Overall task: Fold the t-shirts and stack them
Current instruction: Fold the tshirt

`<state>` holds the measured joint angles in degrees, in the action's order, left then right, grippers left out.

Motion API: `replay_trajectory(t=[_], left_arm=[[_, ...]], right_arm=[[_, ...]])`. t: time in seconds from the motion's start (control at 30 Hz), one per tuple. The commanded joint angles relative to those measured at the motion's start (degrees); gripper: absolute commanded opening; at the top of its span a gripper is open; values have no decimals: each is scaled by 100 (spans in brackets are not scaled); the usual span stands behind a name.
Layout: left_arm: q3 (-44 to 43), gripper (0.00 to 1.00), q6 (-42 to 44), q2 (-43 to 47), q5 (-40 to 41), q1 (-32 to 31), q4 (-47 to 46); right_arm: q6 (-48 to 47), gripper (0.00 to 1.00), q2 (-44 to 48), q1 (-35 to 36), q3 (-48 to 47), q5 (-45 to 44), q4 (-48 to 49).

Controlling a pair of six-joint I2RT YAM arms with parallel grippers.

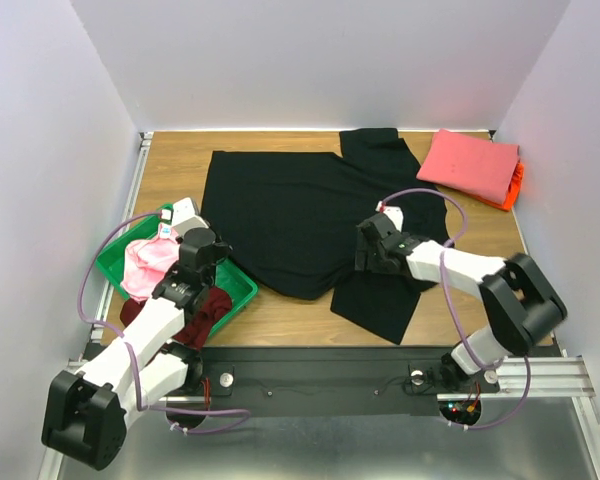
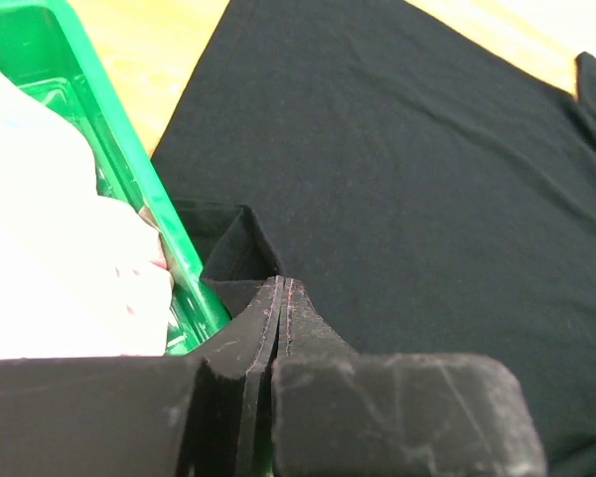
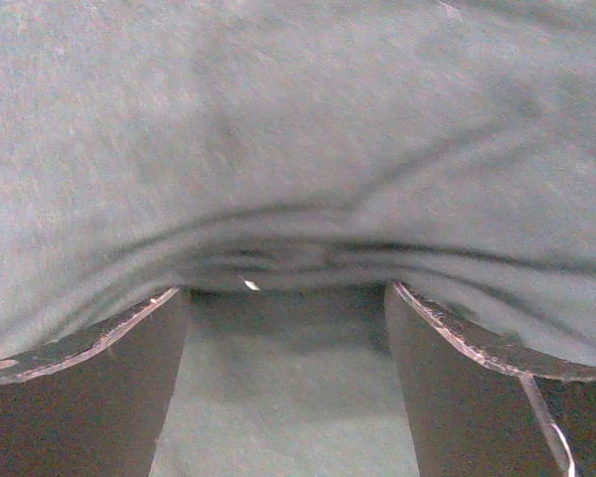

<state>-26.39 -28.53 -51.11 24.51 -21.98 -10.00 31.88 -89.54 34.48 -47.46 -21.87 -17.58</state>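
A large black t-shirt (image 1: 290, 215) lies spread over the middle of the table. Its near right part is folded over (image 1: 380, 300). My left gripper (image 1: 208, 250) is at the shirt's near left edge beside the green tray. In the left wrist view its jaws (image 2: 281, 281) are shut, with a raised corner of the black cloth (image 2: 233, 248) running into the tips. My right gripper (image 1: 368, 255) rests on the shirt's right part. Its fingers (image 3: 286, 290) stand wide open on the black cloth (image 3: 298, 149), and a bunched fold lies just ahead of them.
A green tray (image 1: 242, 290) at the near left holds a light pink t-shirt (image 1: 145, 265). A dark maroon one (image 1: 205, 310) drapes over the tray's near edge. A folded coral-pink t-shirt (image 1: 470, 165) lies on an orange one (image 1: 517, 185) at the back right. White walls enclose the table.
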Motion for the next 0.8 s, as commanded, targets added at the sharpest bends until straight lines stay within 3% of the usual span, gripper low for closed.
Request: replay_trajectory(t=[0.0,0.3,0.77], left_arm=[[-191,0,59,329,185,44,-239],[-129,0,32,312,19,36,-239],[-15,0,-47,515,-87,18,-204]], right_arm=[[20,85,980,-38,298,-161,-104],[837,87,1826,375,536,1061,-2133],[1680,84,1518,1148,1142,1361,-2785]])
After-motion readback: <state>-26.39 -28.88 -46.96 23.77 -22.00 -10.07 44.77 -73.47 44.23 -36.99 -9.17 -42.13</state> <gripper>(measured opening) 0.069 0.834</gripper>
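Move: Straight back from the right hand's open fingers, about 13 cm, lies the middle of the black shirt's near sleeve; both are down at table level. The sleeve's outer corner is some 21 cm back and 4 cm right of the hand, and the shirt body's middle 17 cm ahead and 16 cm left. From the left hand, which already holds a fold at the shirt's bin-side end, that sleeve is roughly 15 cm back, 35 cm right and 16 cm below. Coming up off the bunched cloth by nearly 4 cm, the right hand sweeps back about 16 cm over the near sleeve towards the table's front edge, then lowers its wide-open fingertips onto the sleeve's outer part, tipping some 20 degrees further down. The left hand keeps its pinch on the shirt and rises a couple of centimetres. ##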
